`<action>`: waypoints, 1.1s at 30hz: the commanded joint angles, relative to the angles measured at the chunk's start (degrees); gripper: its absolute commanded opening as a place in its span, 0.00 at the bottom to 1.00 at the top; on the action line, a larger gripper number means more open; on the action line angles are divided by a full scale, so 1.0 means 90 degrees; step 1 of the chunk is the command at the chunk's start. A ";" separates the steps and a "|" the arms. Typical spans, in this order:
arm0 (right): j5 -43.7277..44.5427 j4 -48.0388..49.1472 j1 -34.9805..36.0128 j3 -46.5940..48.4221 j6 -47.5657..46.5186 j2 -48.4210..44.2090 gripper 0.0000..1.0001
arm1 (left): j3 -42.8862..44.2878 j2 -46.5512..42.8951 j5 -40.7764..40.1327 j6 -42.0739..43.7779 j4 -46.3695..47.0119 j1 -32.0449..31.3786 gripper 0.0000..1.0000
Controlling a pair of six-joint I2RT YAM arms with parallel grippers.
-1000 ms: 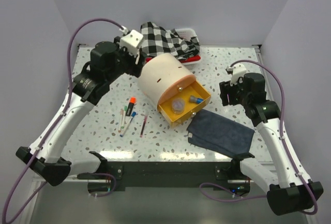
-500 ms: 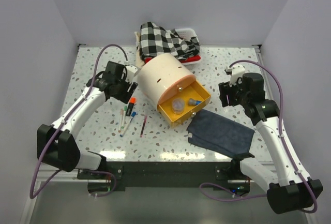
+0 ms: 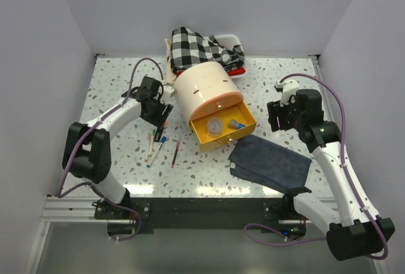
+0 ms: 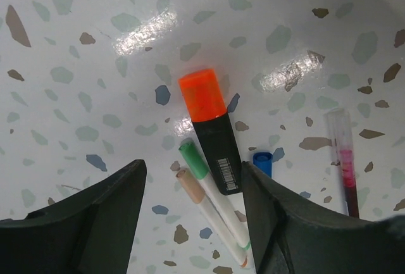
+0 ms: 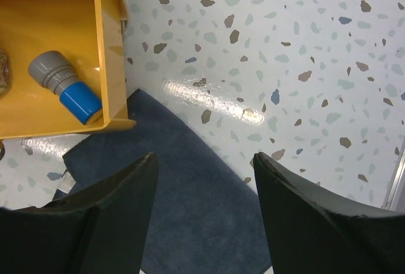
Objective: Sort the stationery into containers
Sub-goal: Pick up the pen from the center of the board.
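Observation:
Close above the table, my left gripper (image 4: 193, 169) (image 3: 161, 114) is open, its fingers straddling the orange-capped marker (image 4: 207, 131), a green-capped pen (image 4: 205, 182) and a beige-capped pen (image 4: 201, 205) without touching them. A blue cap (image 4: 262, 162) and the dark red pencil (image 4: 345, 169) lie to the right. The cream drum cabinet (image 3: 204, 87) has one yellow drawer (image 3: 248, 128) pulled out, holding a clear round pot (image 3: 216, 126) and the blue-capped tube (image 5: 66, 88). My right gripper (image 5: 204, 160) (image 3: 278, 119) hangs open over the dark blue cloth (image 5: 190, 211), right of the drawer (image 5: 107, 52).
A white tray (image 3: 229, 36) with checked fabric (image 3: 201, 49) stands behind the cabinet. The dark blue cloth (image 3: 271, 161) lies at the front right, partly under the drawer's corner. White walls close in the table on three sides.
My left arm has swung down from high beside the cabinet to just above the pens, its jaws narrowing a little. The cabinet has turned slightly. The right arm has stayed put.

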 commanded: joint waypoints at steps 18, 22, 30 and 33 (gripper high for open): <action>0.0036 -0.0022 -0.0025 0.0174 -0.0030 0.0029 0.66 | -0.0705 0.0830 0.0136 -0.0460 0.1325 0.0033 0.61; 0.0036 -0.0041 -0.0034 0.0154 -0.0021 0.0029 0.66 | -0.0803 0.1005 0.0243 -0.0450 0.1442 0.0023 0.55; 0.0056 -0.0071 -0.0025 0.0203 -0.0050 0.0048 0.66 | -0.0910 0.1065 0.0507 -0.0401 0.1453 0.0033 0.11; 0.0065 -0.0042 -0.0034 0.0213 -0.0060 0.0039 0.66 | -0.0920 0.0783 0.0546 -0.0372 0.1267 0.0101 0.00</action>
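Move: The pen, black with an orange cap, lies on the board nearly straight below the left hand, about 6 cm down and 1 cm to the right. The green-capped pen is some 5 cm back and 3 cm left of the hand, the blue-capped pen about 9 cm back and 1 cm left, and the pink pen 10 cm back and 6 cm right. From the right hand the black pen is roughly 44 cm left, 6 cm ahead and 21 cm lower. Onto the black pen the left hand sinks about 5.5 cm, drawing back a little on the way down and easing forward again by about as much near the board. There it holds its height while the open fingers close from both sides and pinch the black body just behind the orange cap, the grip effort rising as they meet it. ##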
